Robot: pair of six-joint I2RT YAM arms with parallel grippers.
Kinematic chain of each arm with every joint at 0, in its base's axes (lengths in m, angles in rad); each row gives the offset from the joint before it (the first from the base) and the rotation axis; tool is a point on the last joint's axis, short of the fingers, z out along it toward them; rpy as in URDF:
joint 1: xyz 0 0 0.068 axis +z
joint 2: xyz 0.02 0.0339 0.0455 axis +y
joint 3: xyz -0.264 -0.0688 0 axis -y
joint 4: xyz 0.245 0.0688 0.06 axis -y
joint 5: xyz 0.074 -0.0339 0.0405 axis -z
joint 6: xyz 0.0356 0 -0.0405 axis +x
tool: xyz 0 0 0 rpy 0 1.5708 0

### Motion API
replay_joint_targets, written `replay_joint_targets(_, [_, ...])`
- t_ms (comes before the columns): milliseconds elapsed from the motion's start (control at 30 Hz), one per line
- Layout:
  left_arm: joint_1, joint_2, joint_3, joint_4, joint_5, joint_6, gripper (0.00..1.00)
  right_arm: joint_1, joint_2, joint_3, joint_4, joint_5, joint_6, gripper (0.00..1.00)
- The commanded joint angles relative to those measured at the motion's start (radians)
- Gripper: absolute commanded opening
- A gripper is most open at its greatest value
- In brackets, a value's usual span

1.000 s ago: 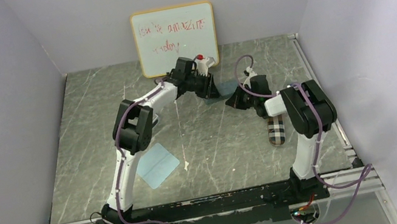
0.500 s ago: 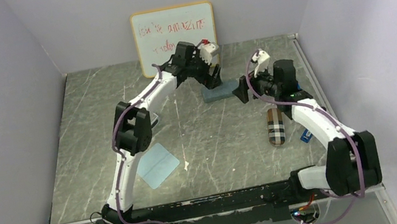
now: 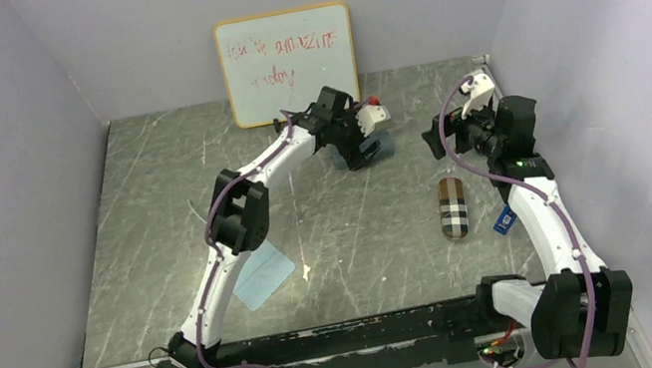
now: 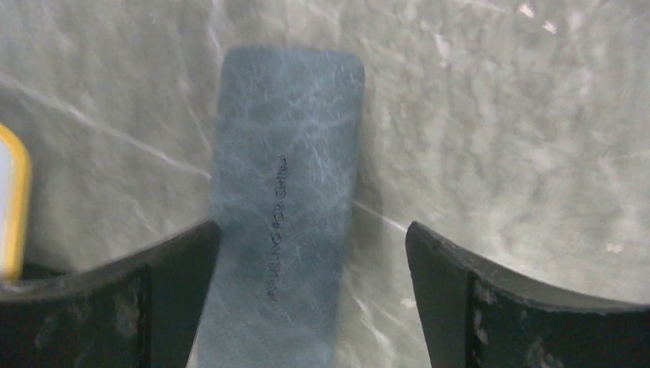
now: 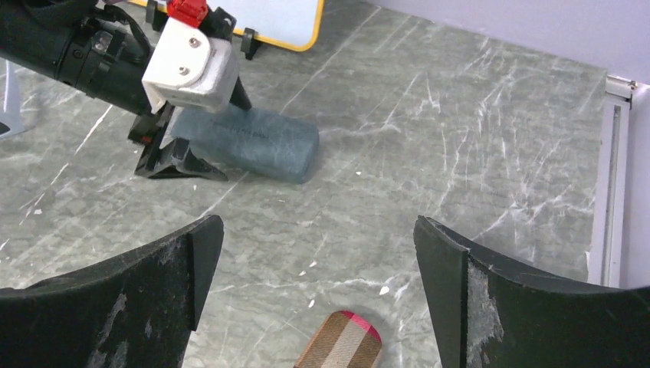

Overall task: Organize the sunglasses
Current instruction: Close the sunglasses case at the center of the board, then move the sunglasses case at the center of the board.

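No sunglasses show in any view. A grey-blue oblong case [image 3: 374,147] lies shut on the marble table, near the whiteboard. My left gripper [image 3: 359,151] hangs over it, open. In the left wrist view the case [image 4: 287,192] runs up between the fingers, hard against the left finger [image 4: 165,295] and apart from the right one. My left gripper [image 4: 313,238] grips nothing. My right gripper [image 3: 436,135] is open and empty, off to the right of the case. In the right wrist view my right gripper [image 5: 318,230] frames bare table, with the plaid case's tip [image 5: 343,345] below.
A plaid case [image 3: 452,207] lies right of centre. A light-blue cloth [image 3: 259,272] lies by the left arm's base link. A small blue item [image 3: 505,220] sits near the right rail [image 5: 613,176]. The whiteboard [image 3: 288,64] stands against the back wall.
Both grippers have opened. The right arm drew back to the right, away from the grey-blue case. The left gripper turned in place over the case, which now lies uncovered.
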Motion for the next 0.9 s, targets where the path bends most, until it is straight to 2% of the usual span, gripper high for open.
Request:
replay_joint_targets(0, [0.014, 0.032, 0.039, -0.033, -0.026, 0.060, 0.96, -0.035, -0.015, -0.004, 0.026, -0.035, -0.006, 1.00])
replay_joint_targets(233, [0.029, 0.046, 0.023, 0.005, -0.032, 0.028, 0.86, -0.065, -0.014, -0.014, 0.037, -0.072, 0.014, 1.00])
replay_joint_targets(400, [0.037, 0.024, -0.017, 0.052, -0.046, 0.013, 0.88, -0.070, -0.007, -0.020, 0.039, -0.096, 0.021, 1.00])
replay_joint_targets(467, [0.037, 0.033, -0.010, 0.043, -0.059, 0.025, 0.82, -0.073, -0.007, -0.023, 0.039, -0.103, 0.025, 1.00])
replay_joint_targets(567, [0.043, 0.026, -0.029, 0.034, -0.058, 0.036, 0.64, -0.079, -0.007, -0.025, 0.039, -0.115, 0.030, 1.00])
replay_joint_targets(667, [0.051, -0.004, -0.083, 0.039, -0.053, 0.047, 0.51, -0.086, -0.007, -0.026, 0.039, -0.128, 0.034, 1.00])
replay_joint_targets(733, [0.058, -0.029, -0.117, 0.039, -0.052, 0.056, 0.47, -0.089, -0.009, -0.028, 0.039, -0.130, 0.035, 1.00])
replay_joint_targets(867, [0.079, -0.081, -0.188, 0.033, -0.039, 0.077, 0.47, -0.097, -0.010, -0.032, 0.052, -0.137, 0.038, 1.00])
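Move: The closed sunglasses case lies under my open left hand, its middle about 5 cm lower and some 2 cm farther forward, level sideways. The whiteboard's right foot is around 10 cm ahead of this hand and 7 cm to its left; the plaid case sits about 19 cm to its right and 18 cm back. From my right hand, the sunglasses case is roughly 16 cm left, 10 cm ahead and 20 cm below. I bring my left hand down about 3.5 cm onto the case while easing it some 3.5 cm left and 2 cm forward, so the fingers straddle the case left of its middle. As the descent ends I close them part-way and pinch its two long sides, the wrist barely turning. ##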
